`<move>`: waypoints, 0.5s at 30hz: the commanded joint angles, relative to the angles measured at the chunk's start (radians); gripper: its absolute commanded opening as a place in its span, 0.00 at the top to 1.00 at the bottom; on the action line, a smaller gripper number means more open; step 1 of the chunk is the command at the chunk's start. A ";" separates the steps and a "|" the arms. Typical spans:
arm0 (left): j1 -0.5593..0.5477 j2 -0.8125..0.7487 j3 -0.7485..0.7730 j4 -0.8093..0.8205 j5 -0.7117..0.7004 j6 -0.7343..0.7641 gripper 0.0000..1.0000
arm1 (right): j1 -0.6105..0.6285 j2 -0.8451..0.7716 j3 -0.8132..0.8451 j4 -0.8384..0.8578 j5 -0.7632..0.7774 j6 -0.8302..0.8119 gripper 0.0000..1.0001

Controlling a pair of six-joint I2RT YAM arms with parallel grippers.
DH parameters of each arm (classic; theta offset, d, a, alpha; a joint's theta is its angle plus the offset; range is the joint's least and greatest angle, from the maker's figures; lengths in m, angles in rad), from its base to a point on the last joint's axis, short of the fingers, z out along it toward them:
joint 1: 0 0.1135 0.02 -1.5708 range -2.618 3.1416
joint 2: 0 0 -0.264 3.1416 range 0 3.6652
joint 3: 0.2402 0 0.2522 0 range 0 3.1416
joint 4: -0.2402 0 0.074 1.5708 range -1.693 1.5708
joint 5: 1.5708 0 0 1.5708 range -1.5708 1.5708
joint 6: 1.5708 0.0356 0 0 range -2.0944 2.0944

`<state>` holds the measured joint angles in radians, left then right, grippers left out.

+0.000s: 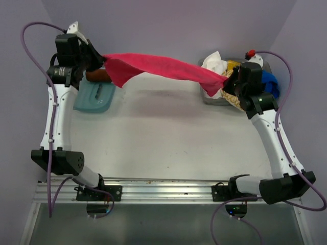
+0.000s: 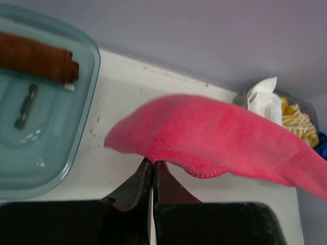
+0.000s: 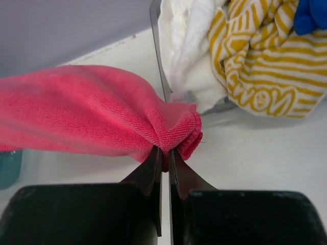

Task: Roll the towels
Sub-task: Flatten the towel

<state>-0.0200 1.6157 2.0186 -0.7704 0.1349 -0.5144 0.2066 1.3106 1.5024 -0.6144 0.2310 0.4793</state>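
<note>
A hot pink towel (image 1: 158, 66) hangs stretched above the table between both arms. My left gripper (image 2: 153, 163) is shut on its left edge (image 2: 204, 132), up at the back left (image 1: 102, 62). At the far right, my right gripper (image 3: 166, 152) pinches the bunched end of that pink towel (image 3: 97, 115); in the top view this gripper (image 1: 225, 81) sits beside a grey bin (image 1: 208, 97). A rolled rust-brown towel (image 2: 36, 57) lies on the teal tray (image 2: 76, 127). White (image 3: 189, 51), yellow-and-white striped (image 3: 260, 56) and blue (image 3: 311, 15) towels fill the bin.
The teal tray (image 1: 94, 97) sits at the back left under the left arm. The grey bin stands at the back right against the wall. Purple walls close in the back and sides. A metal rail (image 1: 163, 185) runs along the near edge.
</note>
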 commanded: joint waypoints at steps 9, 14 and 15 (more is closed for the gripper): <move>-0.005 -0.347 -1.016 0.148 0.083 0.048 0.93 | -0.004 -0.310 -0.632 -0.130 -0.035 0.119 0.95; -0.005 -0.261 -1.140 0.093 0.054 0.091 0.41 | -0.004 -0.309 -0.711 -0.156 -0.026 0.131 0.39; -0.005 -0.257 -1.141 0.089 0.040 0.088 0.34 | -0.004 -0.307 -0.705 -0.160 -0.016 0.130 0.36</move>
<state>-0.0265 1.3560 0.8684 -0.7067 0.2005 -0.4580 0.2062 1.0245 0.7807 -0.7723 0.1978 0.5911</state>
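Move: Both hands already pinch the ends of the pink towel, stretched high between them. The bare table middle it goes to lies about 18 cm back, 25 right and 39 below the left hand, and some 13 back, 18 left and 32 below the right. From the left hand the teal tray is 8 cm left and 1 ahead, 37 below; from the right, the grey bin is 8 ahead, 9 right and 27 below. Both hands whip the pink towel some 30 cm down and back to the bare table, then open, releasing it. ##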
